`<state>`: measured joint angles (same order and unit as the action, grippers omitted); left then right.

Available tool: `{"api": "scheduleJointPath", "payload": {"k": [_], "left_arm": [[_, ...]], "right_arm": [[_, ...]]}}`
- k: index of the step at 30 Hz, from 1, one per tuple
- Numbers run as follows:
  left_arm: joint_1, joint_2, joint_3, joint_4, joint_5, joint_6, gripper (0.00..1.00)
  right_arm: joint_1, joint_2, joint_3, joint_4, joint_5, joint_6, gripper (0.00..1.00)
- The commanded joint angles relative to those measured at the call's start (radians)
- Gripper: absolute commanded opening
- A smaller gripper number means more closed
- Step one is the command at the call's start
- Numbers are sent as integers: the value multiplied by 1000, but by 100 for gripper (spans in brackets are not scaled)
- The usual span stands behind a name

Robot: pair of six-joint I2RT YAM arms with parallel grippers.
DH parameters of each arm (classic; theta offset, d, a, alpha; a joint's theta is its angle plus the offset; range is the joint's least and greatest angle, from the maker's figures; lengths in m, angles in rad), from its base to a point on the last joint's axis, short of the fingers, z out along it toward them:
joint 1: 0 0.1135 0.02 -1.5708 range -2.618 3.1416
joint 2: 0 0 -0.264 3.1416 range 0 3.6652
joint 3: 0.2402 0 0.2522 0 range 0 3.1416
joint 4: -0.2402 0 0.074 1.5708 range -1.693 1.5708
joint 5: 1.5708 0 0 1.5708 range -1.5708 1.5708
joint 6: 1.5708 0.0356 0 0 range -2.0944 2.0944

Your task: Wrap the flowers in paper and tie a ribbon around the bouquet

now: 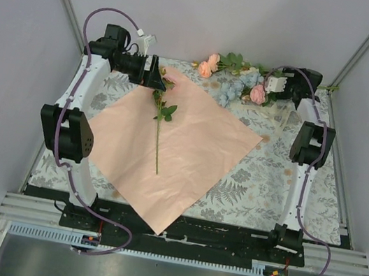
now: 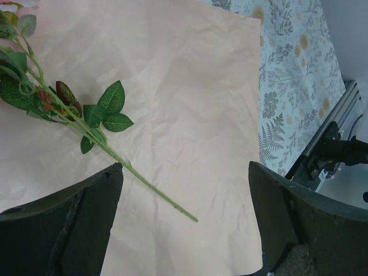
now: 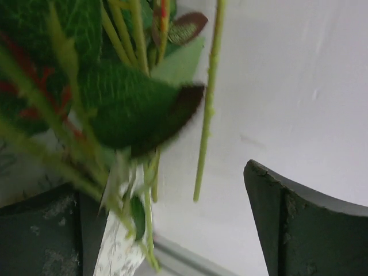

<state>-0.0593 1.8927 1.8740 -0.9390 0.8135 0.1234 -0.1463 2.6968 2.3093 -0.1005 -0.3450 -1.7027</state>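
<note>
The salmon-pink paper point(image 1: 182, 152) lies flat on the table, turned like a diamond. One green stem with leaves point(image 1: 159, 130) lies on it, bloom end toward the far corner. My left gripper point(image 1: 158, 77) hovers over that corner, open; in the left wrist view the stem point(image 2: 144, 184) runs past the left finger point(image 2: 69, 224) and nothing is held. The other flowers point(image 1: 232, 75) lie in a heap at the back. My right gripper point(image 1: 262, 87) is in among them, open, with stems and leaves point(image 3: 132, 115) between its fingers. A thin cream strand, perhaps the ribbon point(image 1: 280, 122), lies by the right arm.
A floral-print tablecloth point(image 1: 268, 187) covers the table. Grey walls close in on the left, back and right. The paper's near corner point(image 1: 158, 231) overhangs the black base rail between the arm mounts.
</note>
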Motion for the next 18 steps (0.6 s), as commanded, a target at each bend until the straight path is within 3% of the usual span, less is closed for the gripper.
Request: {"api": "scheduleJointPath", "payload": {"k": [1,4,6,10,11,12,14,18], "left_arm": [[1,-32,11,22,-5,-16,96],[1,-27,13,19,-5,-15,96],[1,-27,13,19,-8,-18,96],[-1,-24,30,9,-22,-11,96],[3,-23,36,5,-22,-11,96],[3,-23,40,2,-23,-10,96],[3,-23,50,0,-25,-14,96],[3,-38,53,2,-22,-24,96]], "right_arm": [[8,124,137,123,-106,-103,98],[11,210,248,153,-149,-92,89],[11,216,225,173,-172,-113,79],[17,216,208,238,-177,-74,41],[19,212,202,274,-175,-55,28],[20,206,200,332,-169,-11,7],[22,181,217,350,-141,12,0],[17,-3,84,439,-92,133,0]]}}
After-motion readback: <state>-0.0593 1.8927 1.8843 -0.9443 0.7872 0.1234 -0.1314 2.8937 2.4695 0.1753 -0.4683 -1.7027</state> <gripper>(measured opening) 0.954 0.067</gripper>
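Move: The right hand, open, is low over the far side of the table; the flower stems it will pinch lie roughly 3 cm ahead, 3 cm to its left and 2 cm below. The pink rose head is about 16 cm left and 5 cm back, the blue flowers some 23 cm left and 3 cm back, and the sheer ribbon 5 cm left and 12 cm back. From the left hand those stems lie about 33 cm ahead, 50 cm right and 18 cm lower. Forward and to its left by about 3 cm each, the right hand slides in among the leafy stems, dipping some 2.5 cm while its wide-open fingers shut and pinch the stems. It then rises by about as much with the stems in grip, the fingers having tipped upward roughly 15 degrees. ##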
